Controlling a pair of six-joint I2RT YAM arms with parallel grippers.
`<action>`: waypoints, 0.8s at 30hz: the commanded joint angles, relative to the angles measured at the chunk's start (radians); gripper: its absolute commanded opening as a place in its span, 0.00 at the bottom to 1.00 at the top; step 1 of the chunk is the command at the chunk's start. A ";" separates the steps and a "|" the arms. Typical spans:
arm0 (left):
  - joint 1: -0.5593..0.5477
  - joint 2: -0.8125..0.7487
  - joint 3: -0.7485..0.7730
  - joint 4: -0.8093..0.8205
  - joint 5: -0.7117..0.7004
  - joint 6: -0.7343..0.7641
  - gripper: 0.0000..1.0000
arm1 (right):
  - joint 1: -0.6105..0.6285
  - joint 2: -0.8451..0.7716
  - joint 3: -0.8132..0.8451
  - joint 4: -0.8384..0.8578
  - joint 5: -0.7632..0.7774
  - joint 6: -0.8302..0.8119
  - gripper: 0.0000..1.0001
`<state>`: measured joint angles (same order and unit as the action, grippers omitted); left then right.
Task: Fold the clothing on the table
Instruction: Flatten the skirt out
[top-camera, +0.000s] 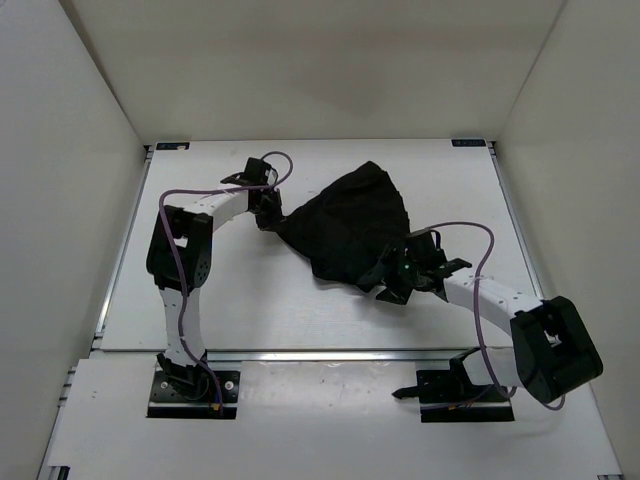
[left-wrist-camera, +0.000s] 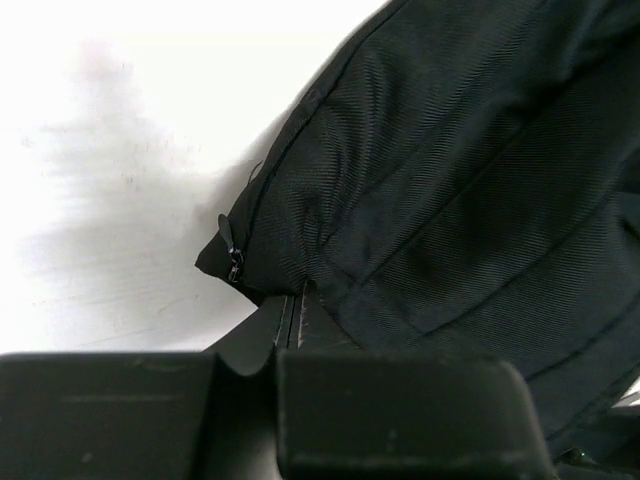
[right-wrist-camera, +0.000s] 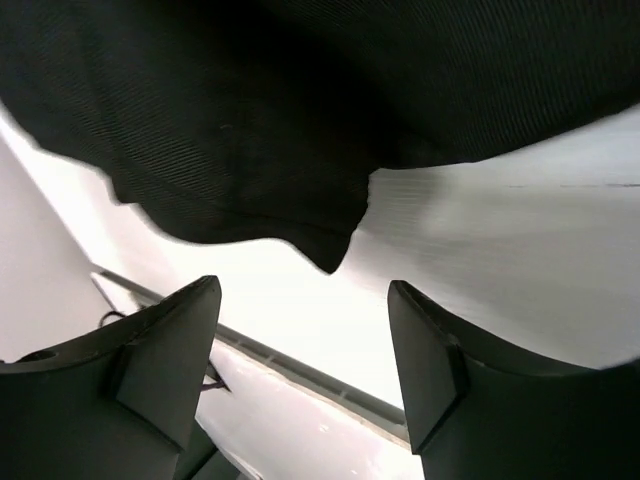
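Observation:
The black clothing (top-camera: 352, 225) lies bunched in the middle of the white table (top-camera: 230, 300). It shows ribbed fabric and seams in the left wrist view (left-wrist-camera: 460, 170), with a small zipper pull (left-wrist-camera: 235, 263) at its corner. My left gripper (top-camera: 269, 214) is shut on the clothing's left corner, and the fabric runs into the closed jaws (left-wrist-camera: 298, 300). My right gripper (top-camera: 387, 289) sits at the clothing's near edge. It stands open (right-wrist-camera: 300, 295) with nothing between its fingers, and a fabric edge (right-wrist-camera: 300, 150) hangs just beyond them.
White walls (top-camera: 70, 200) enclose the table on the left, back and right. Metal rails (top-camera: 300, 354) run along the table's edges. The two arm bases (top-camera: 195, 388) (top-camera: 465, 395) sit at the near edge, each with a purple cable (top-camera: 480, 300) looping along the arm.

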<state>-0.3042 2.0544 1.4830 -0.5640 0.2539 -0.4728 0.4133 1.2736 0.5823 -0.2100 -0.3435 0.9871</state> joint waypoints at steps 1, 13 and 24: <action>-0.018 -0.074 -0.033 0.030 -0.004 -0.003 0.00 | 0.013 0.030 0.001 0.067 0.024 0.010 0.65; 0.023 -0.194 -0.046 0.015 0.024 -0.049 0.00 | -0.080 0.027 0.183 -0.035 -0.086 -0.068 0.01; 0.073 -0.345 0.566 -0.040 -0.016 -0.223 0.00 | -0.251 0.020 0.922 -0.226 -0.152 -0.372 0.00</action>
<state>-0.2413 1.8561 1.9663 -0.5961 0.2459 -0.6361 0.1875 1.3346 1.4303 -0.3767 -0.4755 0.7166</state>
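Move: The left fingers are already shut on the skirt's left corner. The right hand, open, hovers over the skirt's near corner, which sits about 1 cm ahead of it, 1 cm to its left and 2 cm below. From the right hand, the far corner is roughly 29 cm ahead and 1 cm left, and the right edge about 14 cm ahead and 8 cm right. From the left hand, the near corner lies some 15 cm back and 23 cm right. The right hand dips and pinches the skirt's near corner, then both hands lift about 27 cm, also moving forward. ##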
